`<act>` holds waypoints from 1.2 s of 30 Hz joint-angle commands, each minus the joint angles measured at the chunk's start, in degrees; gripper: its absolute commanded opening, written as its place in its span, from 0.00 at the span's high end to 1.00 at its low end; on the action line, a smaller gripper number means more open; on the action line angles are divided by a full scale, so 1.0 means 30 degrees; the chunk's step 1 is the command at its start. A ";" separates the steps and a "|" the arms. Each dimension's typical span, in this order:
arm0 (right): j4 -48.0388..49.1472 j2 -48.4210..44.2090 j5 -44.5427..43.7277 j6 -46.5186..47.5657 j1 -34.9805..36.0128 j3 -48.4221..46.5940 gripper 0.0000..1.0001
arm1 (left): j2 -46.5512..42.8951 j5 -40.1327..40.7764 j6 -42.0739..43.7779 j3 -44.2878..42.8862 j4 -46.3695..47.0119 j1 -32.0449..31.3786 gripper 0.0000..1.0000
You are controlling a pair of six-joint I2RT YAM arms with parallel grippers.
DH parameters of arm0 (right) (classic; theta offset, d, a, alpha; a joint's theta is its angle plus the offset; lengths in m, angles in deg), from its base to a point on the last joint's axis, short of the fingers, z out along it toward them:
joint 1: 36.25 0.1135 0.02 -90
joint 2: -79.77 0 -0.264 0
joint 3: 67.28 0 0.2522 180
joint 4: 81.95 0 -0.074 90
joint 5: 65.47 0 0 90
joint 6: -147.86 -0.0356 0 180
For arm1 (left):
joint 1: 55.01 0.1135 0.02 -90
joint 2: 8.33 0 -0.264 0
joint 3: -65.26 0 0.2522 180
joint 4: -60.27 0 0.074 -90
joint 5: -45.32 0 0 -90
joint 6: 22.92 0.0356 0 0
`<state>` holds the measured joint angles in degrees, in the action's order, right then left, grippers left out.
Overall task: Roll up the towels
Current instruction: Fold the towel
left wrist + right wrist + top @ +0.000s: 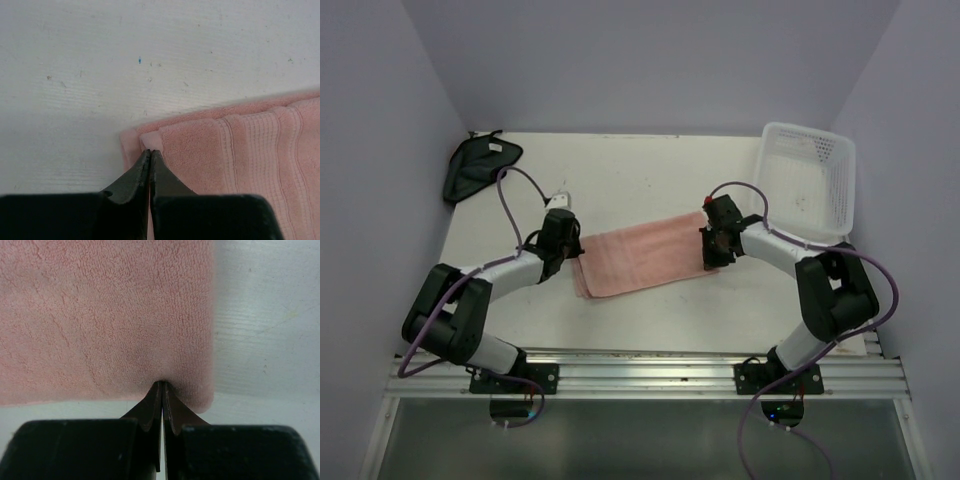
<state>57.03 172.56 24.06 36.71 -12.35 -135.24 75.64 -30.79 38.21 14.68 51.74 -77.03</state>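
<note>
A salmon-pink towel, folded into a long strip, lies flat across the middle of the table. My left gripper is at its left end. In the left wrist view the gripper is shut, its tips pinching the corner of the towel's top layer. My right gripper is at the right end. In the right wrist view it is shut on the towel's near edge, and the terry dimples around the tips. The blackish cloth lies crumpled at the back left corner, away from both grippers.
A white perforated basket stands at the back right, just behind the right arm. Grey walls close in the table on the left, back and right.
</note>
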 commanded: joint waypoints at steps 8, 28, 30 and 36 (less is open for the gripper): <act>0.0242 0.0065 0.0740 -0.0100 0.0031 -0.0362 1.00 | 0.0811 0.0527 0.0421 0.0173 0.1830 0.0309 0.88; -0.1459 -0.4181 0.0189 -0.0888 0.0002 -0.1918 0.68 | -0.3084 -0.0379 0.0597 -0.3426 -0.1657 0.0309 0.37; -0.0905 -0.4736 -0.1011 -0.1589 -0.0027 -0.1072 0.66 | -0.2998 -0.1430 0.0597 -0.3926 -0.1716 0.0309 0.36; 0.0414 -0.5764 -0.2829 -0.3144 -0.0290 0.0834 0.57 | -0.1740 -0.3515 0.0538 -0.6415 -0.2651 0.0105 0.33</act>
<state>55.32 157.20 20.47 30.90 -12.61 -134.93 68.69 -37.02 39.24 -0.08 45.38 -76.46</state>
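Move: The folded pink towel lies under both hands. Its middle is about 15 cm to the right of the left hand, 1 cm back and a centimetre or so lower; from the right hand it is about 14 cm left, 3 cm farther out and about 1 cm lower. The black bag sits some 25 cm ahead and 23 cm left of the left hand; the white basket is roughly 24 cm ahead and 23 cm right of the right hand. Both closed fingertips are still on the towel, left at its left-hand fold, right near its near right corner; they settle slightly lower, then come free. The left hand opens wide, beginning while still down, and climbs some 13 cm, drifting forward and right; the right rises about 8 cm, swinging left then back right, its fingers opening partway. Both wrists tip up 10–15 degrees. ##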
